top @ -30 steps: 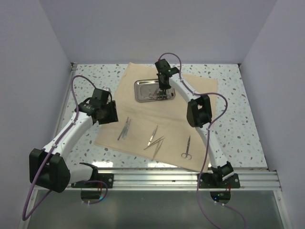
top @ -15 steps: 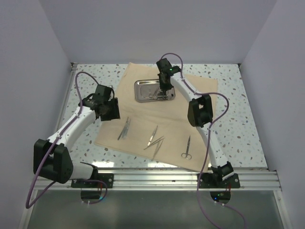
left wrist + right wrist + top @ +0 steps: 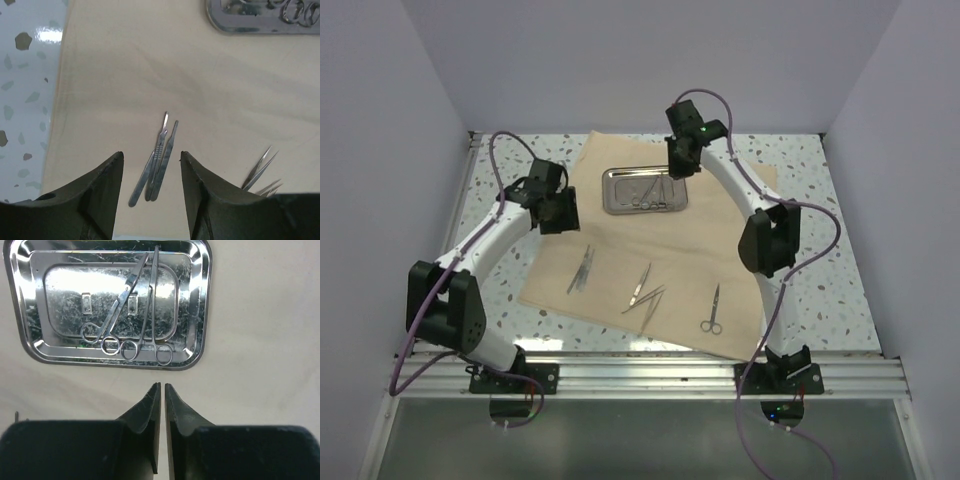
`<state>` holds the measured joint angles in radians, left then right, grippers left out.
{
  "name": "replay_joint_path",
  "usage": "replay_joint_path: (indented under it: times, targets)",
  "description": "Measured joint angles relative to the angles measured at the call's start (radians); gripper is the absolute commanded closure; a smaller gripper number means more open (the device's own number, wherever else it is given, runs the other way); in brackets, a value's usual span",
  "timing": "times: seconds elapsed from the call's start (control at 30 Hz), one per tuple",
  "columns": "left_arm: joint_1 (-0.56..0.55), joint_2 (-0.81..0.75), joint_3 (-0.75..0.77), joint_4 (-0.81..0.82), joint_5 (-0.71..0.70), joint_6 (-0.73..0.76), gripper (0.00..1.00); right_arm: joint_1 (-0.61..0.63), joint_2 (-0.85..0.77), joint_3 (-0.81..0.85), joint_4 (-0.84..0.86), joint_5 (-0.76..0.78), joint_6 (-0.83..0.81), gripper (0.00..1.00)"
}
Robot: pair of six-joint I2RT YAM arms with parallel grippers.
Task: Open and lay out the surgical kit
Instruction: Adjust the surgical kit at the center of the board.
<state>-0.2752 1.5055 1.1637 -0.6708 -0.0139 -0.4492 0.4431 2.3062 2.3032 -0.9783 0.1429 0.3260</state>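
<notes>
The tan cloth wrap (image 3: 620,238) lies spread flat on the table. On its far part stands the steel tray (image 3: 616,196), with two ring-handled instruments (image 3: 119,307) lying in it. A bunch of flat silver handles (image 3: 582,270), tweezers (image 3: 645,290) and scissors (image 3: 710,311) lie apart on the cloth's near half. My right gripper (image 3: 160,386) hangs shut and empty above the cloth just beside the tray (image 3: 201,300). My left gripper (image 3: 151,160) is open above the silver handles (image 3: 159,160), holding nothing.
Speckled tabletop (image 3: 510,160) shows around the cloth, with white walls on three sides. A metal rail (image 3: 650,372) runs along the near edge at the arm bases. In the left wrist view the cloth's left edge (image 3: 62,85) borders the speckled surface.
My right gripper has lifted off the tray, drawn back to the right and shut. The left arm has swung farther over the cloth's left part, its jaws unchanged.
</notes>
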Motion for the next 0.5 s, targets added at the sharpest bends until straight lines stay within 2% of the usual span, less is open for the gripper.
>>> replay_joint_path:
  times: [0.07,0.1,0.13,0.2,0.37,0.5]
  targets:
    - [0.0,0.046,0.047,0.008,-0.001,0.002,0.47,0.002,-0.05,-0.052,0.006,-0.01,0.013,0.54]
    - [0.0,0.079,0.085,0.007,-0.001,0.003,0.47,0.004,-0.075,-0.088,0.011,-0.012,0.017,0.25]
    - [0.0,0.118,0.126,0.013,-0.001,0.005,0.47,0.006,-0.092,-0.119,0.011,-0.014,0.015,0.17]
    - [0.0,0.205,0.224,0.022,0.0,0.008,0.47,0.016,-0.142,-0.217,0.022,-0.014,0.014,0.14]
    - [-0.002,0.43,0.518,0.037,0.009,0.023,0.46,0.044,-0.278,-0.446,0.031,-0.013,0.007,0.13]
    - [-0.017,0.658,0.841,0.044,0.019,0.05,0.44,0.047,-0.453,-0.652,0.043,-0.005,0.005,0.13]
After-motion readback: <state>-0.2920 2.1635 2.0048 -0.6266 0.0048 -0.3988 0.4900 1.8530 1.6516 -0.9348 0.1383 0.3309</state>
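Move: The tray of ring-handled tools is centred about 22 cm ahead of my left hand, 18 cm to its right and 10 cm below. From my right hand, the tray's middle is only about 6 cm ahead, 6 cm left and 12 cm down. The pair of scalpels is almost straight below my left hand, some 3 cm to its right; the loose scissors are about 24 cm back and 5 cm right of my right hand. I sweep my left hand, gaining speed, about 20 cm forward with some 7 cm to the right, from above the scalpels to the tray's left side. It stays half open, rises slightly, and its fingertips swing forward some 15 degrees. Meanwhile I draw my empty right hand back about 13 cm and a little right, away from the tray, spreading its shut fingers wide; neither hand touches anything. ##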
